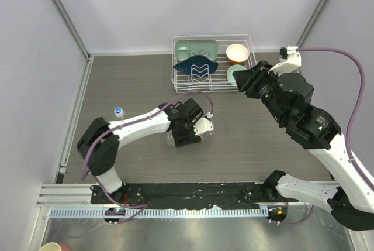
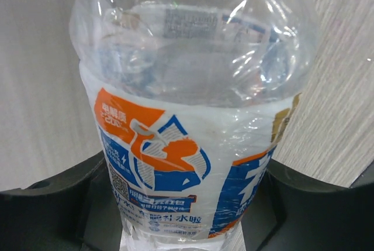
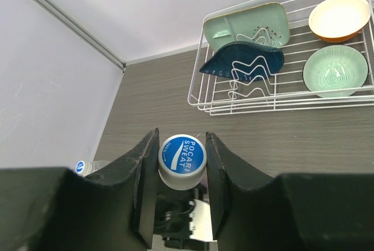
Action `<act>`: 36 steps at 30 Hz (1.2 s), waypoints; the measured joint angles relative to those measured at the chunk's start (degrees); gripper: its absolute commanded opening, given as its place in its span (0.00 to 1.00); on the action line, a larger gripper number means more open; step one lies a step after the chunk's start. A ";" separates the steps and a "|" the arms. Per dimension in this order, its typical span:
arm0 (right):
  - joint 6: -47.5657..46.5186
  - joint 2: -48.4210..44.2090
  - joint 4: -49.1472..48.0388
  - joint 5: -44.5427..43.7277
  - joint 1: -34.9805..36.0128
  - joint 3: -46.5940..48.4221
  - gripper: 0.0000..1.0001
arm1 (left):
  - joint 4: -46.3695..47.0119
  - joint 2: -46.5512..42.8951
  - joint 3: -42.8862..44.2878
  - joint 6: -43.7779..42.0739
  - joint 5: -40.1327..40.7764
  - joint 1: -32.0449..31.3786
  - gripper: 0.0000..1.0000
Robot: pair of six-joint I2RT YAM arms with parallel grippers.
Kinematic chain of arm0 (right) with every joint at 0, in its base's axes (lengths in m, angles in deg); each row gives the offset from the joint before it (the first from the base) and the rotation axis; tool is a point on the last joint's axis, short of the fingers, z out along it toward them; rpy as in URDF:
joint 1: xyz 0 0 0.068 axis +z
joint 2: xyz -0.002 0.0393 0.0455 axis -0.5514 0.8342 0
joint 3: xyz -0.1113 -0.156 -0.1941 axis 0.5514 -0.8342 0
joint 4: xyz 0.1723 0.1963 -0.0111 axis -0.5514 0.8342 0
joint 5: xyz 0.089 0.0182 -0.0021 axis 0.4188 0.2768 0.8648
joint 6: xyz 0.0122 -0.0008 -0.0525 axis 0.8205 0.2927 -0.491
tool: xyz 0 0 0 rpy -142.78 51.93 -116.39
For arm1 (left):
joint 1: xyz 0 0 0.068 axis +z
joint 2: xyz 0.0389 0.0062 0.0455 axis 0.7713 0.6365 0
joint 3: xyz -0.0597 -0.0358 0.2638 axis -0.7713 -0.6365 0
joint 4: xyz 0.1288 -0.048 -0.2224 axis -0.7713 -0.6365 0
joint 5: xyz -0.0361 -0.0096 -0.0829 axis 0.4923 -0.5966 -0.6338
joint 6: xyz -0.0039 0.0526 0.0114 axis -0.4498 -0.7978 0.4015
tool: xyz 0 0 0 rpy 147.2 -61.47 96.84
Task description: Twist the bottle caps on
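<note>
A clear bottle with a blue, orange and white label lies on its side between the black fingers of my left gripper, which press on both its sides. In the top view this gripper is at the table's middle and hides most of the bottle. My right gripper is shut on a bottle cap, white-sided with a blue printed top, and hangs above the table near the rack. A second bottle stands at the left with a blue-topped cap on it.
A white wire rack at the back holds a green plate, a dark blue dish, an orange bowl and a pale green bowl. Metal frame posts rise at the back corners.
</note>
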 measured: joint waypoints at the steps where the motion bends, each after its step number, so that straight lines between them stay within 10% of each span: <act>1: -0.26 0.17 0.02 0.09 -0.02 0.20 0.19 | -0.37 -2.32 0.15 0.02 0.63 0.00 0.58; 5: -2.45 1.29 1.27 0.52 -0.02 2.86 0.20 | -2.29 -13.11 2.67 0.74 3.61 0.02 0.60; 8: -5.90 2.51 2.21 1.97 -0.02 6.93 0.20 | -3.72 -21.64 7.04 2.36 4.87 0.13 0.22; 13: -11.34 3.76 2.49 6.25 -0.02 14.29 0.19 | 1.49 -40.46 5.99 7.15 3.17 0.39 0.01; 22: -17.31 6.32 5.11 26.12 -0.04 20.13 0.18 | 23.78 -58.18 -22.91 22.93 -5.57 0.42 0.16; 36: -22.40 12.98 6.32 42.64 0.66 17.42 0.19 | 45.20 -52.59 -24.57 35.19 -15.98 0.52 0.00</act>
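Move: The cap, already pinched in the right fingers, is about 37 cm above the left hand, some 14 cm to its right and 4 cm farther out; the left hand already holds the open bottle lying just off the table, neck to the right. From the right hand that bottle is 15 cm left, 4 cm back and 37 cm down. The capped bottle stands 21 cm left of the left hand, 4 cm farther out. The dish rack lies 23 cm ahead and 4 cm left of the right hand, far below. Keeping its grip round the body, the left hand swings the open bottle quickly up off the table and rolls about 75 degrees, its right side rising so the neck comes up towards the cap; it overshoots, dips several centimetres and climbs again to finish some 26 cm higher and a little back. The right hand keeps the cap pinched, rises about 9 cm and sinks most of that again while swinging some 11 cm left and about 5 cm back, turning roughly 45 degrees counter-clockwise towards the bottle's mouth. ##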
